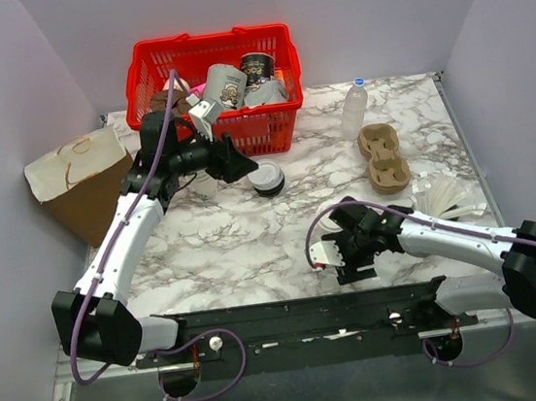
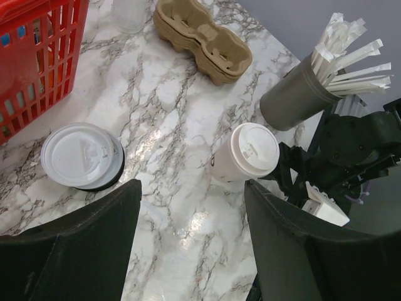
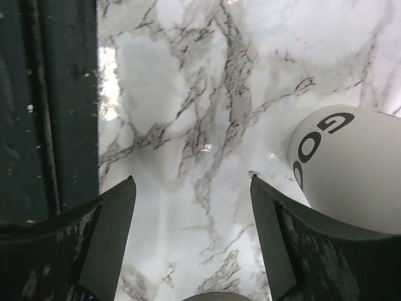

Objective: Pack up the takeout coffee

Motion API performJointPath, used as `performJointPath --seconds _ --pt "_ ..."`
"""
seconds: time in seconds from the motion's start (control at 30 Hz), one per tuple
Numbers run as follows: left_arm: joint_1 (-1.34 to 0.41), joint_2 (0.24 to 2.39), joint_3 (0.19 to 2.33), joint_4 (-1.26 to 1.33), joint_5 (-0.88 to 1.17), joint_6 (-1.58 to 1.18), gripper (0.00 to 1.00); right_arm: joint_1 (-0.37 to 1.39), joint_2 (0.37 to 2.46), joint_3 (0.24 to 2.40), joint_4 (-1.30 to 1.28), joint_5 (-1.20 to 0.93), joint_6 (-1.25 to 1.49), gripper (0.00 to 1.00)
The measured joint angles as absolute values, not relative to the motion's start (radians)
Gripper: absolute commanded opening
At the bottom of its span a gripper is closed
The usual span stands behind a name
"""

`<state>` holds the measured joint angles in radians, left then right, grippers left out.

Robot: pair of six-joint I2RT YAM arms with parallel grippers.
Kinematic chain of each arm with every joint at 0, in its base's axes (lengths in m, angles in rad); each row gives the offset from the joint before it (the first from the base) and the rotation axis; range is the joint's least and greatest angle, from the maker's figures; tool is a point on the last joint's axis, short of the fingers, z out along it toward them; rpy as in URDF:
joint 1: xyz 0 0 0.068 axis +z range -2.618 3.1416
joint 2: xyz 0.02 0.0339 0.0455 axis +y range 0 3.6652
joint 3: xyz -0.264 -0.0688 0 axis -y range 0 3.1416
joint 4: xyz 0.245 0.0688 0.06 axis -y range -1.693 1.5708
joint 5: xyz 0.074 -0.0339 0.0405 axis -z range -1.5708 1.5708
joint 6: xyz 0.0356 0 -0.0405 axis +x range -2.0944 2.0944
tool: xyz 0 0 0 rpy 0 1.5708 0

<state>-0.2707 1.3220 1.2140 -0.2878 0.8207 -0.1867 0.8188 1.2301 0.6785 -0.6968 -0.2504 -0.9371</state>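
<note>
The takeout coffee (image 2: 247, 153), a cream-white paper cup with a white lid, stands upright on the marble table near the front. In the top view the cup (image 1: 329, 249) sits right at the tip of my right gripper (image 1: 346, 261). The right wrist view shows the cup's printed side (image 3: 344, 166) just beyond the right finger and outside the jaws. My right gripper (image 3: 191, 182) is open over bare marble. My left gripper (image 1: 239, 160) is open and empty, hovering beside the red basket. From the left wrist, its fingers (image 2: 191, 188) frame bare table, with the cup ahead.
The red basket (image 1: 209, 39) at the back holds printed mugs. A stack of lids (image 1: 267, 178) lies before it. A brown cup carrier (image 1: 384, 157), a bottle (image 1: 354, 107) and a grey straw holder (image 2: 294, 97) stand to the right. A brown paper bag (image 1: 80, 180) is at left.
</note>
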Motion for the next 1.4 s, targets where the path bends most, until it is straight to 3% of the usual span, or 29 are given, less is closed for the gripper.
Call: performJointPath --seconds 0.3,1.07,1.27,1.4 --pt "-0.268 1.323 1.214 -0.272 0.821 -0.196 0.75 0.818 1.349 0.687 -0.568 -0.212 -0.989 0.82" --pt "-0.243 1.324 1.202 -0.272 0.821 -0.200 0.76 0.686 1.710 1.015 -0.389 -0.164 -1.109 0.82" --pt "-0.242 1.324 1.202 -0.270 0.822 -0.207 0.76 0.669 1.708 1.019 -0.403 -0.153 -1.119 0.83" --pt "-0.240 1.324 1.202 -0.267 0.823 -0.212 0.76 0.643 1.583 0.961 -0.522 -0.150 -1.103 0.83"
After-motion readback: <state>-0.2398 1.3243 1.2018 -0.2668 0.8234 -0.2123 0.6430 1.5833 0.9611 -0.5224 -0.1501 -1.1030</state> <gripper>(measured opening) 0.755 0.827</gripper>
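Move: The lidded paper cup stands upright close in front of the low right hand, its middle about 10 cm ahead, 3 cm left and roughly level with the hand. The white lids lie some 28 cm ahead and 18 cm left of this hand, the cardboard carrier about 30 cm ahead and 10 cm right, and the straw holder about 9 cm ahead and 15 cm right. From the left hand the cup lies roughly 6 cm back, 19 cm right and 22 cm below. Forward and somewhat left, low over the table, the right hand sweeps about 16 cm, pushing the cup along with the outer side of its forward finger towards the lids and the carrier, its fingertips swinging forward some 15 degrees. The fingers stay open and grip nothing. At the very end the hand turns back, drawing right and back off the cup. ##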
